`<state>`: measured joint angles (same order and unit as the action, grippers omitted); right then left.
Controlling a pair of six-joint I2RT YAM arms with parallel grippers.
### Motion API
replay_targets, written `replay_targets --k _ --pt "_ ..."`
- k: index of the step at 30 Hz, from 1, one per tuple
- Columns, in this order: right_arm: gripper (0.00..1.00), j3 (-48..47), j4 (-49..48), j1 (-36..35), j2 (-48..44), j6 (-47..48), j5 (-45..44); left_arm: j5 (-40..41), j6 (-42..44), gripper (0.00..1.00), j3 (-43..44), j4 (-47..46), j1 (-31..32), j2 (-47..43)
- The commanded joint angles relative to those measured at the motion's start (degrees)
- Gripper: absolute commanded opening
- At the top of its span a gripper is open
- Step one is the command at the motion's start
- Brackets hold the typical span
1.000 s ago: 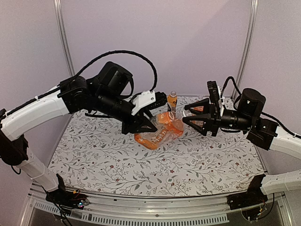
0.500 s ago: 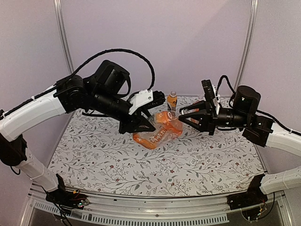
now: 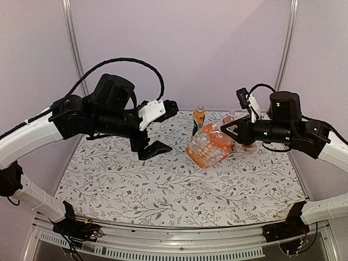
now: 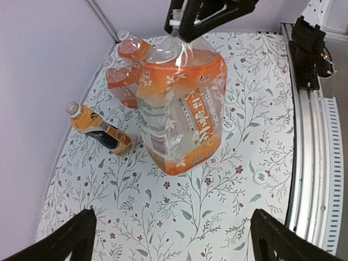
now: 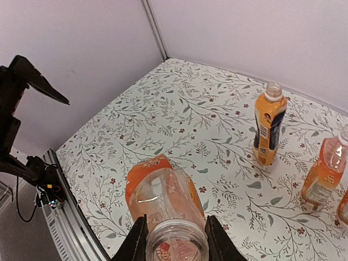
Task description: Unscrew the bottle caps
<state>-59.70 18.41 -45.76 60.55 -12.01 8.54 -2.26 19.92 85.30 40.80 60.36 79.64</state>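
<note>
My right gripper (image 5: 175, 240) is shut on the open, capless neck of a squat orange-label bottle (image 5: 163, 196). That bottle (image 3: 209, 144) hangs tilted over the middle of the table, base down and to the left. My left gripper (image 3: 159, 128) is open and stands apart, to the bottle's left. In the left wrist view its fingers (image 4: 73, 239) frame bare cloth below the bottle (image 4: 182, 109). Four small white round caps (image 4: 262, 176) lie loose on the cloth near the bottle's base.
A slim dark-label bottle (image 5: 269, 130) stands at the back, with two more squat bottles (image 5: 325, 169) to its right. The floral tablecloth (image 3: 136, 185) ends at a metal rail (image 4: 307, 163) along the near edge. Purple walls close the back and sides.
My left gripper let go of the bottle, opened wide and drew back to the left. My right gripper closed on the neck and swung the bottle right and more upright.
</note>
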Motion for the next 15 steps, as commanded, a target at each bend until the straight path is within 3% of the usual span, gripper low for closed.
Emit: replay_targets --k 1,7,11,15 --pt "0.00 -3.5 21.7 -0.2 -2.1 -6.3 -23.2 8.9 0.7 1.00 -4.4 -4.9 0.3 -3.3" --pt "0.00 -6.3 38.6 3.2 -1.5 -13.7 -41.5 17.6 0.9 0.99 -14.9 -11.7 -2.6 -9.8" --pt "0.00 -5.7 44.1 9.6 -2.8 -16.7 -47.7 17.7 -0.2 1.00 -20.1 -13.3 -6.0 -14.3" --pt "0.00 -6.5 42.9 19.9 -1.9 -12.8 -46.5 17.6 -0.4 1.00 -24.2 -14.2 -8.3 -18.4"
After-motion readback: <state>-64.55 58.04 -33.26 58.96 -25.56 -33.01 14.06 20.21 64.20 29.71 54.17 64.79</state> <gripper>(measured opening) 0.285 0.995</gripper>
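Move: Near the table's right edge, some 25 cm to the right of the right hand, about 5 cm ahead and 31 cm lower, lies the clear spot its held bottle is heading for. From this hand the middle bottle stands about 26 cm ahead and 10 cm right, the far-right bottle 27 cm ahead and 20 cm right, both some 22 cm lower. From the left hand, the clear spot is roughly 50 cm right, 9 cm ahead and 31 cm below. Sweeping right about 22 cm and sinking some 7 cm, the right hand keeps its grip on the bottle's neck and carries it across in front of the two standing orange bottles, turning clockwise roughly 55 degrees as its fingers tip further down. The empty left hand, still wide open, backs off about 9 cm left and 5 cm forward, sinking slightly. ##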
